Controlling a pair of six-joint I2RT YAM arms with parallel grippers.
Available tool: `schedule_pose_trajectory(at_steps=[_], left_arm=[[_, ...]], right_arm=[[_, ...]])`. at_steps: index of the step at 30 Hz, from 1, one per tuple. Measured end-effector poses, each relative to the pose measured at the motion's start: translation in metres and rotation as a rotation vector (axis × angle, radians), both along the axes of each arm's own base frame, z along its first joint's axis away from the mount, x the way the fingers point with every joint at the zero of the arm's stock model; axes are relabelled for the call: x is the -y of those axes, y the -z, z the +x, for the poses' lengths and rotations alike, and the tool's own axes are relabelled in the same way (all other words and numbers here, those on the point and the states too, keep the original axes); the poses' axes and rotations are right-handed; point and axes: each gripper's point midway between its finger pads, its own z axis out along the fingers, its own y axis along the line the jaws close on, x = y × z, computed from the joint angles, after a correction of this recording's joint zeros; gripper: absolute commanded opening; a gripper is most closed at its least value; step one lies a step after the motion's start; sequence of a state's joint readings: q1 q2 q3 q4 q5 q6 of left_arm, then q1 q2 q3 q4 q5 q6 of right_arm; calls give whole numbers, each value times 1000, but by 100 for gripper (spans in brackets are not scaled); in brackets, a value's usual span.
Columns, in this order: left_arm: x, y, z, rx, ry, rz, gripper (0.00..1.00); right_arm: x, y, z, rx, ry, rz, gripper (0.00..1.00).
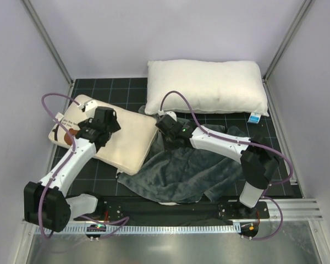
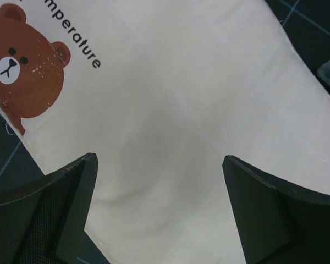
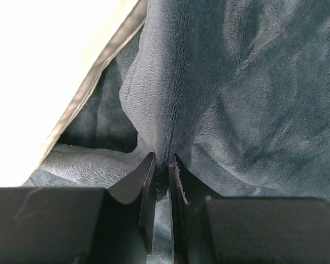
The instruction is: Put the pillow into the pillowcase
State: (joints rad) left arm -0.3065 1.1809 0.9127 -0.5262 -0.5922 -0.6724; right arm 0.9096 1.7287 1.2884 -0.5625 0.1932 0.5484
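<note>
The cream pillow [image 1: 129, 144] lies flat at the left, its brown bear face [image 2: 25, 71] and dark text toward the far-left end. My left gripper [image 1: 106, 122] hovers just over the pillow's middle [image 2: 176, 93], open wide [image 2: 159, 160] with nothing between the fingers. The dark grey plush pillowcase [image 1: 179, 173] lies crumpled in the centre, next to the pillow's right edge. My right gripper [image 1: 165, 123] is at the pillowcase's left part, shut [image 3: 163, 160] on a raised fold of the plush fabric [image 3: 170, 82]. The pillow's cream edge [image 3: 49, 66] lies just left of that fold.
A large, puffy plain white pillow [image 1: 206, 88] lies along the back of the black gridded mat [image 1: 107, 88]. A small blue-and-white item [image 1: 255, 117] sits by its right corner. Light walls and metal frame posts close in both sides; a rail [image 1: 297, 206] runs along the near edge.
</note>
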Motion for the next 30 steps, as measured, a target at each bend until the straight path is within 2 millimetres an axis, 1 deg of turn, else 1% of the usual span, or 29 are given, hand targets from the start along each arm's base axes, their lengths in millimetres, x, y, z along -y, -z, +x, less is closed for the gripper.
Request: schedule_pose_trajectory(at_steps=[1, 5, 8, 9, 10, 12, 13, 15, 16, 20, 23, 27, 30], left_arm=[[-7, 10, 1, -28, -16, -18, 100], [-26, 34, 2, -72, -67, -70, 100], [-32, 55, 7, -112, -84, -84, 85], [-32, 64, 12, -129, -84, -85, 78], [-32, 75, 15, -150, -83, -84, 68], [-30, 90, 22, -173, -78, -88, 53], [-30, 94, 26, -172, -73, -90, 29], [-30, 94, 33, -154, -61, -104, 4], [-31, 94, 36, -142, -58, -118, 0], [-33, 92, 44, -98, -47, -172, 0], [-31, 85, 40, -66, -35, -188, 0], [-28, 61, 30, 15, -17, -221, 0], [-19, 41, 14, 98, 13, -273, 0]], right_arm=[[0, 0, 0, 0, 0, 0, 21], [0, -1, 1, 0, 2, 0, 21], [0, -2, 1, 2, 2, 2, 20], [0, -2, 1, 2, 2, 2, 21], [0, -2, 1, 2, 2, 3, 21], [0, -2, 1, 2, 2, 3, 21], [-1, -3, 2, 2, 2, 5, 21], [-2, -5, 2, 5, 2, 8, 21], [-2, -6, 3, 7, 2, 11, 21], [-4, -10, 5, 13, 3, 19, 21], [-6, -12, 6, 15, 2, 24, 21], [-10, -21, 8, 20, -4, 42, 21], [-17, -33, 12, 33, -9, 70, 21]])
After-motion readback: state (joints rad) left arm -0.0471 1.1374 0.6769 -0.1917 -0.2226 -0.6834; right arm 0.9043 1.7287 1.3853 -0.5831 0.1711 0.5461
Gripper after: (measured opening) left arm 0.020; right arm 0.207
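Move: From the open left hand, the pillow's middle lies some 11 cm below and about 3 cm to the left, level in reach. The pillowcase's middle is roughly 25 cm to its right and 11 cm nearer the base; the white cushion is about 34 cm right and 15 cm farther out. From the right hand, already pinching the pillowcase's edge, the pillow's middle is some 21 cm left, 2 cm ahead and 5 cm lower. Left hand drops about 9 cm, pinches the pillow's top and rises 5 cm; right raises the held pillowcase edge. ##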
